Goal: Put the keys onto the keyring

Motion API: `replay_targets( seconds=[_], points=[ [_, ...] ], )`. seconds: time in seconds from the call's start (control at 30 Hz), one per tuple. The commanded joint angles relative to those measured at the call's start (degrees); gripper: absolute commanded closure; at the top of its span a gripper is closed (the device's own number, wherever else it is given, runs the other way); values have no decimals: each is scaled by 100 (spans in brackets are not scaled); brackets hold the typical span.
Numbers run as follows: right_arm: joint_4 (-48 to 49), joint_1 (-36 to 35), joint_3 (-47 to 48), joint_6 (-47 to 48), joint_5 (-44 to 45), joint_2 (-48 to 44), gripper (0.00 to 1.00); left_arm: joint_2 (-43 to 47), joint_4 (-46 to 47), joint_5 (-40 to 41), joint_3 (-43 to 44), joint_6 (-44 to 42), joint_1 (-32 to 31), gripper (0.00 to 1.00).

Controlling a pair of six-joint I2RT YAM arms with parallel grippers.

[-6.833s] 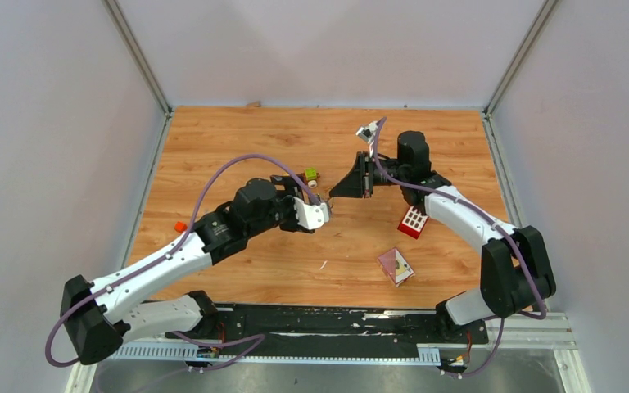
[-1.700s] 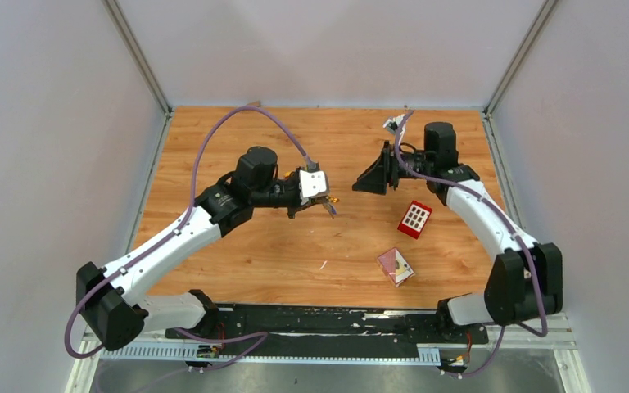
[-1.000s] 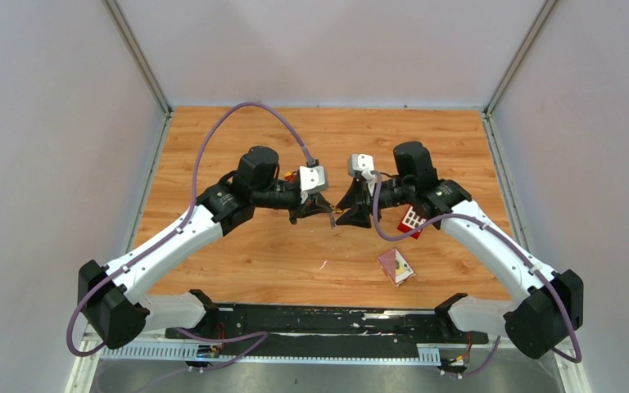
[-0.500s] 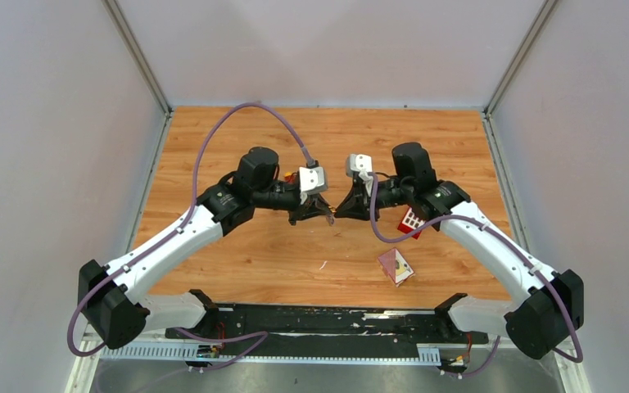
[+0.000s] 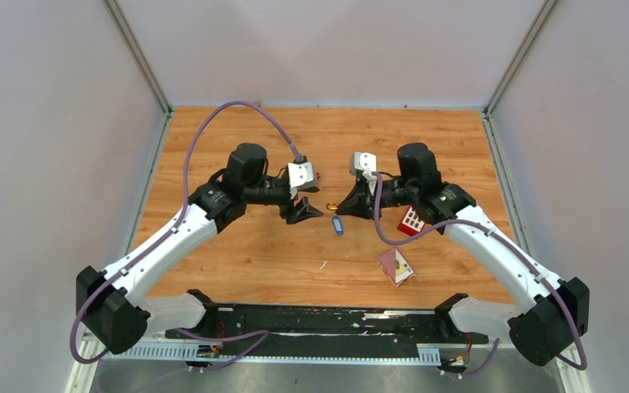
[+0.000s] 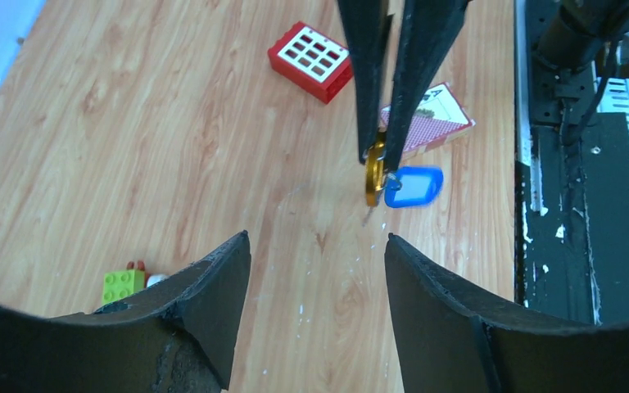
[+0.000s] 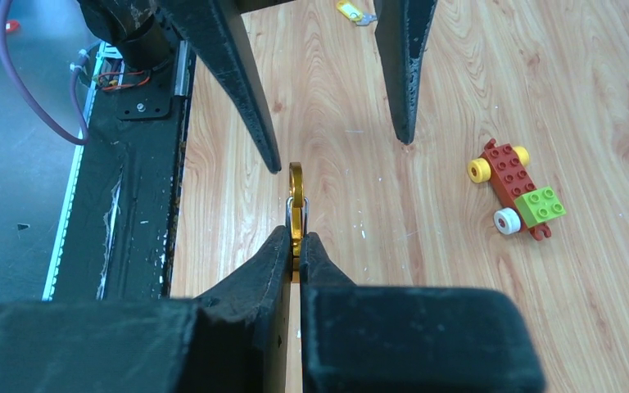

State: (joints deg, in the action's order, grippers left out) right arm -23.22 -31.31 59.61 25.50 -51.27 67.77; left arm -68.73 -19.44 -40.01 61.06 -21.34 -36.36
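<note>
The gold keyring [image 7: 296, 192] sits edge-on between the fingers of my right gripper [image 7: 296, 241], which is shut on it above the table. A blue-headed key [image 6: 414, 187] hangs from the keyring [image 6: 373, 176] and shows as a blue spot [image 5: 337, 224] under the ring [image 5: 332, 205] from above. My left gripper [image 6: 318, 241] is open and empty, a short way to the left of the ring [image 5: 303, 211]. A yellow-headed key [image 7: 350, 10] lies flat on the wood beyond the left fingers.
A red and green brick car [image 7: 518, 192] stands on the table near the left gripper. A red block with white squares [image 5: 414, 219] and a pink card [image 5: 396, 266] lie under the right arm. A black rail [image 5: 336, 319] runs along the near edge.
The left gripper has opened, let go and drawn back to the left. The right gripper has shut on the keyring and holds it alone, with the blue key hanging below.
</note>
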Motion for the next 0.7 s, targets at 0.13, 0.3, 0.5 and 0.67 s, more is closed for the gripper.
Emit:
replay_targets(
  seconds=[0.13,0.3,0.5,0.67],
  points=[
    [503,33,30,-301,-323,-132,100,126,661,-989,56,273,-18,36],
    [597,29,15,-403,-342,-141,100,-83,943,-1268,75,694,-14,45],
    [704,35,-41,-468,-375,-124,100,-320,1297,-1423,43,1123,-14,58],
    [736,29,-97,-472,-369,-124,100,-356,1449,-1391,51,1217,-15,74]
  ],
)
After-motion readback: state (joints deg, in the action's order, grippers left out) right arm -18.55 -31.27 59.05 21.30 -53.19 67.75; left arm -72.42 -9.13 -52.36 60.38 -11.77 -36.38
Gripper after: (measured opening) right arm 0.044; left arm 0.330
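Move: The gold keyring, held in the right fingertips, lies about 4 cm to the left hand's right and 2 cm back, level with it. The blue key hangs some 5 cm below that hand, 4 cm right and 3 cm back. On the table about 24 cm below, the toy car is 18 cm ahead and 5 cm left, the red brick 6 cm ahead and 24 cm right. From the right hand the keyring is 2 cm left and 1 cm below. The keyring stays pinched in the right fingers, which lift it about 1 cm, while the left hand comes in on it: first back, up and to the right, then on to the right, sinking slightly, roughly 4 cm in all. The left wrist turns some 15 degrees, its tips swinging up and clockwise, and the open fingers close to about half their gap around the keyring; contact can't be made out. ##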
